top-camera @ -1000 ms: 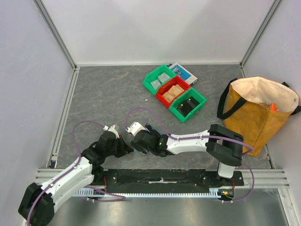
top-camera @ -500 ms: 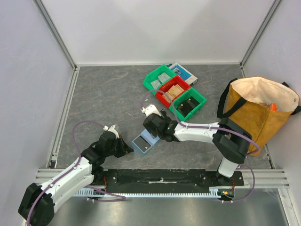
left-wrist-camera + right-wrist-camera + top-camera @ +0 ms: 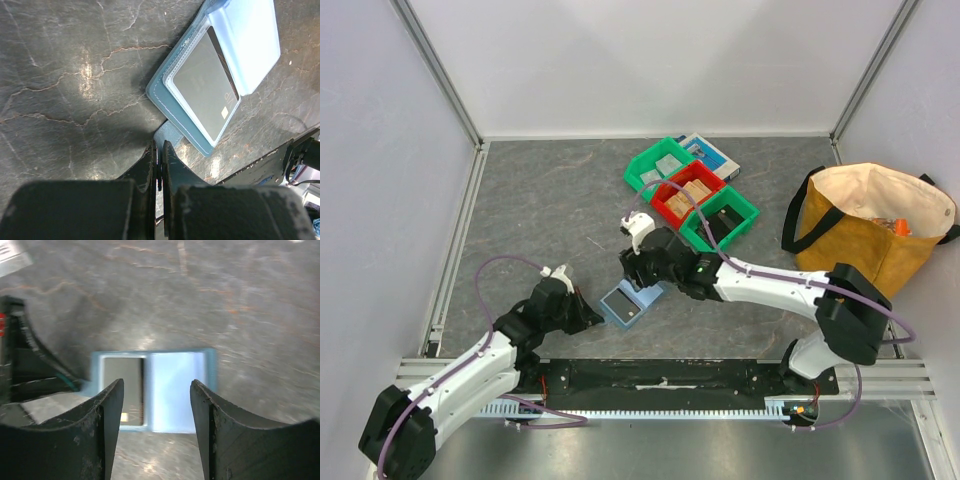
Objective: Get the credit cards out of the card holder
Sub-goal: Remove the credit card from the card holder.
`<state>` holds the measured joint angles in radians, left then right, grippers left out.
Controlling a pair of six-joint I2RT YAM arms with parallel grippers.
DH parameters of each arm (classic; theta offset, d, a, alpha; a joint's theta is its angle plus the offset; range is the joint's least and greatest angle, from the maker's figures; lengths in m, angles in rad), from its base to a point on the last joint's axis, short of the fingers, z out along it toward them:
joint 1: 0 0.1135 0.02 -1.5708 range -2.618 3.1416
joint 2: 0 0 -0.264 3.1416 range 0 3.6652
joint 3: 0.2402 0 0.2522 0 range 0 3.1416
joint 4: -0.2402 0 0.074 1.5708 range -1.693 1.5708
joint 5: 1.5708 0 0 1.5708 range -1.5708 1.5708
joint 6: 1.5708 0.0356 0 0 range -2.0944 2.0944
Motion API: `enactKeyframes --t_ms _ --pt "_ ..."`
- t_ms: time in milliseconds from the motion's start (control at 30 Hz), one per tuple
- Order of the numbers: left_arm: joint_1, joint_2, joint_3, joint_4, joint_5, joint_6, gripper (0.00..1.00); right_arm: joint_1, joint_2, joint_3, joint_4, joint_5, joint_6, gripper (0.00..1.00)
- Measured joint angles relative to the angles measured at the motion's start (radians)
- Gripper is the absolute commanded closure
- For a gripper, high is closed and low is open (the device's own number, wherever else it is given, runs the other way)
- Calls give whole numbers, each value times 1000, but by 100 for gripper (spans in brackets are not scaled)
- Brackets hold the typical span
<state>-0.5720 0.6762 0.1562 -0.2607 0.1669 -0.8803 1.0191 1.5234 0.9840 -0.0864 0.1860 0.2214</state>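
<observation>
The card holder (image 3: pixel 625 303) lies open on the dark mat, slate-blue with a pale inner flap. A dark grey credit card (image 3: pixel 202 85) sits under its clear pocket window. My left gripper (image 3: pixel 159 147) is shut on a small tab at the holder's near corner; in the top view it (image 3: pixel 588 318) is at the holder's left side. My right gripper (image 3: pixel 642 283) hovers over the holder's far edge. In the right wrist view it (image 3: pixel 156 390) is open, with the holder (image 3: pixel 175 390) and the card (image 3: pixel 124 387) showing between its fingers but not touched.
Behind the holder stand a green bin (image 3: pixel 660 168), a red bin (image 3: pixel 688 195) and a second green bin (image 3: pixel 720 220), with a blue-and-white flat box (image 3: pixel 713 155) at the back. A tan tote bag (image 3: pixel 870 240) stands at the right. White walls enclose the mat.
My right gripper has drawn away from the left gripper toward the back, leaving the holder lying open, and its fingers have narrowed somewhat. The left gripper has held still.
</observation>
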Motion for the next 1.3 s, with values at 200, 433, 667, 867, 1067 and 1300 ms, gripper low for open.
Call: enactKeyframes --t_ms 200,433,667,867,1067,1300 --pt "0 5 14 -14 -6 7 98 -2 130 0 110 -225 48 44" --pt "0 6 19 -32 -20 8 98 -52 193 -82 162 -346 152 47" --pt "0 69 71 -45 -65 29 93 -69 161 -207 265 -364 290 57" --pt "0 86 134 -54 -101 51 72 -69 104 -293 317 -370 389 59" --pt "0 19 227 -114 -149 76 62 -68 47 -293 310 -354 403 60" --pt "0 -19 283 -120 -164 83 63 -89 36 -230 302 -346 387 64"
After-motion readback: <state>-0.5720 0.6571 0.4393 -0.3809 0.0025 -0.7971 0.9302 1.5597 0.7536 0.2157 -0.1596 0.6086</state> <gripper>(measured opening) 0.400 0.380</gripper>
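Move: Just above the table, the left fingers still pinch the card holder's tab; the dark credit card lies about 4 cm ahead and 5 cm to the right. From the right hand, hovering open, that card is roughly 10 cm below, 4 cm back and 5 cm to the left. The pale blue flap beside it is about 10 cm down, 1 cm back and 2 cm to the right; the nearer green box stands some 14 cm ahead and 18 cm to the right. Swinging briefly left, then back to the right, the right hand sinks over 9 cm and draws back 6 cm to the fold beside the card, tipping further down and partly closing; then it rises about 5 cm and eases forward, fingers still apart and empty. The left hand keeps hold of the tab at first, then opens, lets it go and lifts nearly 10 cm up and some 5 cm forward. ##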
